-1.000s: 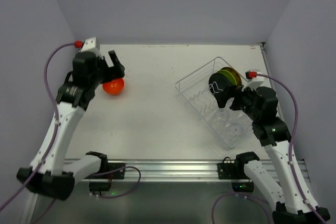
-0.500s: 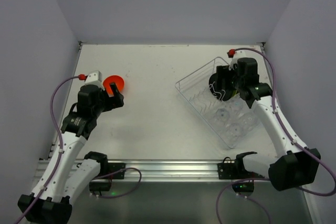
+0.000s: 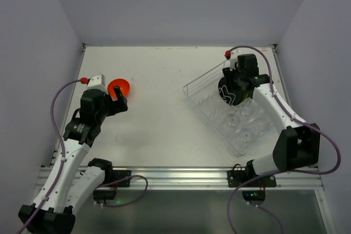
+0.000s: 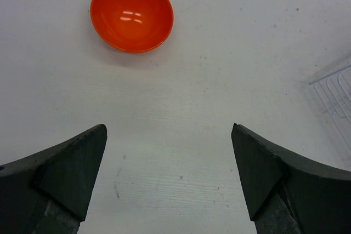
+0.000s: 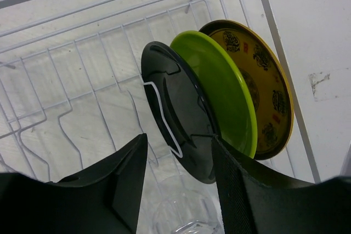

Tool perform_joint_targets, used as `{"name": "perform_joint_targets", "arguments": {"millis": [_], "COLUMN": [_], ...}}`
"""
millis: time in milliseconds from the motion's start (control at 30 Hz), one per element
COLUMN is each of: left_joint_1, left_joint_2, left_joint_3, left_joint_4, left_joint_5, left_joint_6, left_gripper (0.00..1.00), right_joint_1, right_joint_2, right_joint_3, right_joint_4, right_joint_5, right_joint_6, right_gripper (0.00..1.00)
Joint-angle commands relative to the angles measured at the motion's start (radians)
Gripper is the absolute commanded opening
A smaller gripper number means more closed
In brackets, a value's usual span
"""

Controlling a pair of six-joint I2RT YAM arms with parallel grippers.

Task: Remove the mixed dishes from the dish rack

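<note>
The small orange bowl stands mouth up on the table at the left, free of any grip. My left gripper hangs open just on the near side of it, holding nothing. At the right, the clear dish rack holds three plates on edge in its wire holder: black, lime-green and olive-yellow patterned. My right gripper straddles the black plate's lower edge, its jaws half narrowed. A gap still shows at the left finger. Clear cups lie lower in the rack.
The rack sits slanted near the table's right edge, and one corner of it shows in the left wrist view. Purple walls close in the table on three sides. A cable loops over the right arm.
My left gripper has drawn back toward me. The right arm swung to the rack's far end, and its jaws have narrowed around the black plate.
</note>
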State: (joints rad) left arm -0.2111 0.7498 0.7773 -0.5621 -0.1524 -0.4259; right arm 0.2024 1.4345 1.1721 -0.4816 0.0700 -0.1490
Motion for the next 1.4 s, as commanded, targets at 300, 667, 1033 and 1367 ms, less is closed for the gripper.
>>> {"name": "perform_joint_targets", "arguments": {"millis": [300,667,1033,1367], "left_joint_1": [-0.01,-0.019,-0.03,-0.031], "left_joint_2": [0.002,-0.004,0.0,-0.012], "left_joint_3": [-0.007,-0.01,-0.013,-0.016], "left_joint_4": [0.048,0.05,0.051,0.056], "left_joint_5": [0.028,0.034,0.039,0.037], "left_joint_6": [0.035,0.036,0.036,0.035], "left_gripper": [1.0,1.0,1.0,1.0], "right_joint_1": [-0.009,-0.034,-0.034,-0.037], "right_joint_2": [0.017,0.055,0.109,0.149], "right_joint_3": [0.035,0.044,0.029,0.034], "right_joint_4": [0.109,0.092,0.094,0.094], "right_joint_5": [0.051,0.016,0.017,-0.024], "right_joint_6": [-0.113,-0.118,-0.144,-0.167], "right_gripper": [0.51,0.48,0.22,0.1]}}
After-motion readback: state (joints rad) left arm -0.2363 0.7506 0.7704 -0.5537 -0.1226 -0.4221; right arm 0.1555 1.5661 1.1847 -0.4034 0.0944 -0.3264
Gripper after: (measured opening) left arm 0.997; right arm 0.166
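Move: The black plate stands on edge in the rack, its middle about 4 cm ahead of the right hand, 1 cm to its right and 7 cm below. The green plate is right behind it, roughly 2 cm farther out and 3 cm farther right. The patterned yellow plate is 3 cm right of the green one. A clear glass sits some 8 cm nearer than the black plate and 3 cm to its right. From the left hand the black plate lies about 50 cm right, 15 cm ahead and 10 cm lower. The black plate's upper near rim is taken between the right fingertips: the half-open right hand eases forward and a little down, nearly pauses, shifts right, then sinks about 3 cm with one finger going in between the black and green plates. The fingers close most of the way around the rim as the hand rolls some 10 degrees, its left side dipping. ##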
